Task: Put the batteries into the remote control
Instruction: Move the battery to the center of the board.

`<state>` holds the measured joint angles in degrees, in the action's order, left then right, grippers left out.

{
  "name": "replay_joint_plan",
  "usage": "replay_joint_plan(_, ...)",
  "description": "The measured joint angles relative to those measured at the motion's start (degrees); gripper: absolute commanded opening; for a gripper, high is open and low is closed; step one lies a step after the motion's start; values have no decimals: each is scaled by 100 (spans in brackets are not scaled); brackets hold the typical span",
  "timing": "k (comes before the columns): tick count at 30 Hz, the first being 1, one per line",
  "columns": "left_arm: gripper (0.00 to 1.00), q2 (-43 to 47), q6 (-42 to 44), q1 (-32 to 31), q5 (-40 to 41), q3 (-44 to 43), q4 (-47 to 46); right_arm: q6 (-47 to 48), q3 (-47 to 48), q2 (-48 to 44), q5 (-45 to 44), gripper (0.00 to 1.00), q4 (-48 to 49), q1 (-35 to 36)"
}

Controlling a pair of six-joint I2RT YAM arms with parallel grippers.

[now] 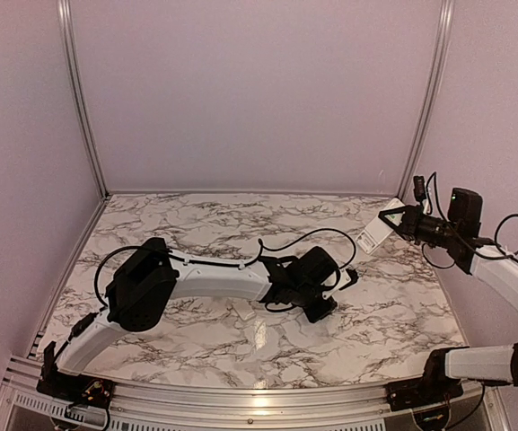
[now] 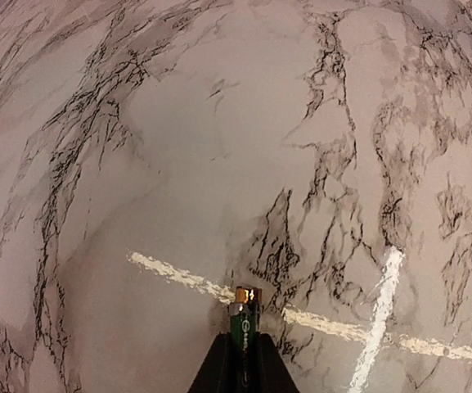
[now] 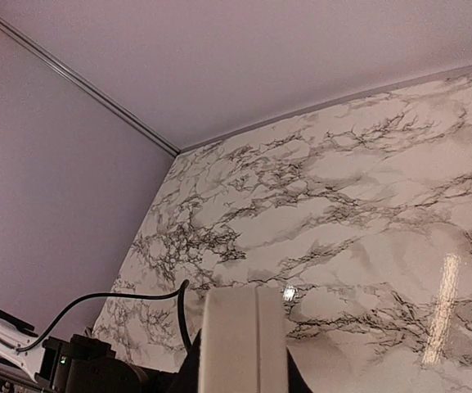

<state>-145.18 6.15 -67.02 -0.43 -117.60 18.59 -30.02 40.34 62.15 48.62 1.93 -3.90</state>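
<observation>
A green battery [image 2: 245, 315] with a gold end stands between the black fingers of my left gripper [image 2: 242, 360], which is shut on it. Its tip points at the marble tabletop [image 2: 219, 164], close to the surface. From above, the left gripper [image 1: 320, 301] hangs low over the middle of the table, and the battery is hidden under it. My right gripper [image 1: 404, 219], raised at the far right, is shut on the white remote control [image 1: 377, 231]. In the right wrist view the remote control [image 3: 242, 344] fills the gap in that gripper [image 3: 240, 372].
Black cables [image 1: 303, 238] loop over the table behind the left wrist. Pale walls and metal rails [image 1: 79, 99] enclose the table on three sides. Bright light streaks [image 2: 383, 303] lie on the marble near the battery.
</observation>
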Motion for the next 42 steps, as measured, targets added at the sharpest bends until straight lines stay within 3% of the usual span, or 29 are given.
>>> replay_joint_plan(15, 14, 638, 210, 0, 160, 992, -26, 15, 0, 48, -31, 0, -4, 0)
replay_joint_plan(22, 14, 625, 247, 0, 153, 949, 177, 11, 0, 92, -31, 0, 0, 0)
replay_joint_plan(33, 1, 568, 310, 0, 146, 859, 238, 11, 0, 96, -28, 0, 2, 0)
replay_joint_plan(42, 0, 1222, 243, 2, 168, 1895, 116, 7, -13, 142, -11, 0, 50, 0)
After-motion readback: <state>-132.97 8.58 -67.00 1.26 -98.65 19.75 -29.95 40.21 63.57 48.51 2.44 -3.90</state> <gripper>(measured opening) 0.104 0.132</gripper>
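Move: My left fingers already hold the battery low over the board. The board's middle, where it is to go, lies about 16 cm to their left, roughly level with them and some 2 cm below. The white battery cover lies about 20 cm to their left and 2 cm farther out. From my right hand, which still holds the remote, the board's middle is some 30 cm to the left, 10 cm back and 23 cm down. I carry the battery left with my left hand, low over the board towards its middle, about 4 cm at first. There I pause, ease my grip a hair and tighten it again, then go on another 3 cm left and slightly back, about 7 cm in all. My fingers tip some 8 degrees nearer to pointing straight down. ##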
